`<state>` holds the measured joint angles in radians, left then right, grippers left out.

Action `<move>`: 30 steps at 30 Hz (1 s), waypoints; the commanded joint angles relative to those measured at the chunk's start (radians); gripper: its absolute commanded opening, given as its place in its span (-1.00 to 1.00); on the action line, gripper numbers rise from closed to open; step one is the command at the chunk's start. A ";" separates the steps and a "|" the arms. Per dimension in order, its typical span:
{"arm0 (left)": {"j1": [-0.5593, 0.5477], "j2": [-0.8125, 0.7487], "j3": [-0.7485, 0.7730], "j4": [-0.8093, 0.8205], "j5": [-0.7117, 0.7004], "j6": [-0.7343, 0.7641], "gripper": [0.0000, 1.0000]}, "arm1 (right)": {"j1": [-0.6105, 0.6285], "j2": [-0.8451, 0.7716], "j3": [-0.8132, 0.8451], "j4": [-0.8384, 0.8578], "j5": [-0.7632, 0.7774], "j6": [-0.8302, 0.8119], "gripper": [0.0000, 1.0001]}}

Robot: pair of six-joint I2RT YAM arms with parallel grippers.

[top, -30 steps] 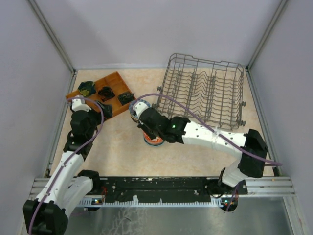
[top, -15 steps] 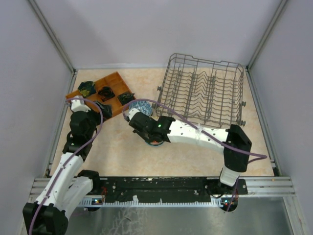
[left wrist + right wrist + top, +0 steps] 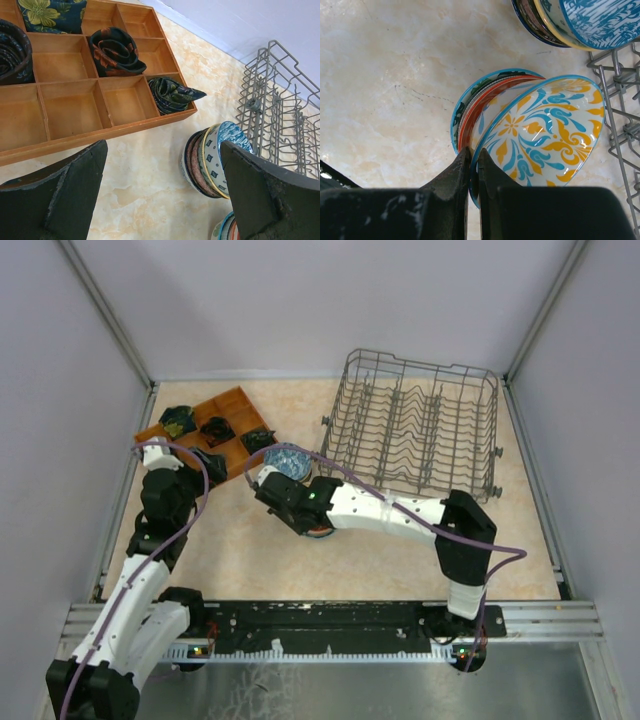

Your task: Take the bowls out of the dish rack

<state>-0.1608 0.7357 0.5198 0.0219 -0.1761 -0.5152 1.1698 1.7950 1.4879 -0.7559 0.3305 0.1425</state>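
My right gripper (image 3: 474,170) is shut on the rim of an orange-blue swirl bowl (image 3: 545,132), held tilted over a stack of bowls (image 3: 465,110) on the table. From above, that stack (image 3: 318,530) shows under the right arm's wrist. A second stack of bowls (image 3: 212,157), blue-white one on top, stands beside the dish rack (image 3: 280,110); it is the same stack of bowls (image 3: 288,462) seen from above, left of the grey wire dish rack (image 3: 415,425), which holds no bowls that I can see. My left gripper (image 3: 162,192) is open, hovering over bare table near the wooden tray.
A brown wooden compartment tray (image 3: 215,430) with dark rolled cloths sits at the back left; in the left wrist view the tray (image 3: 75,107) fills the upper left. Grey walls enclose the table on three sides.
The right arm has come down, lowering the swirl bowl over the near stack. The left arm has barely moved.
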 commanded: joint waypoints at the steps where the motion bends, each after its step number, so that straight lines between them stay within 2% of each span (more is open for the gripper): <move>1: 0.006 -0.012 0.022 0.008 -0.013 0.017 0.99 | 0.008 0.001 0.064 0.002 0.026 0.006 -0.92; 11: 0.006 -0.015 0.019 0.008 -0.016 0.013 0.99 | 0.008 0.012 0.064 -0.014 0.024 0.018 -0.77; 22: 0.006 -0.015 0.018 0.009 -0.019 0.011 0.99 | 0.009 0.000 0.061 -0.005 0.015 0.022 -0.19; 30: 0.006 -0.014 0.017 0.012 -0.012 0.012 0.99 | 0.010 -0.095 0.017 0.047 -0.020 0.025 0.08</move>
<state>-0.1608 0.7334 0.5198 0.0219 -0.1837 -0.5152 1.1690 1.8057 1.4994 -0.7654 0.3485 0.1608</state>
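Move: My right hand still pinches the near rim of the yellow-and-blue bowl. The orange-topped stack it is going onto has its middle about 4 cm ahead, 2 cm right and 5 cm below. The blue-topped stack stands some 15 cm ahead and 4 cm left, and the emptied dish rack roughly 22 cm ahead and 23 cm right, both about 5 cm lower. From my idle left hand, the orange-topped stack lies around 10 cm back, 21 cm right and 15 cm below. I ease my right hand down about 1 cm to bring the yellow-and-blue bowl onto the orange-topped stack. Then I open the fingers from nearly shut to about half, letting go of the rim. As they spread, I lift back up by that same centimetre and stay over the rim, the wrist hardly turning. ##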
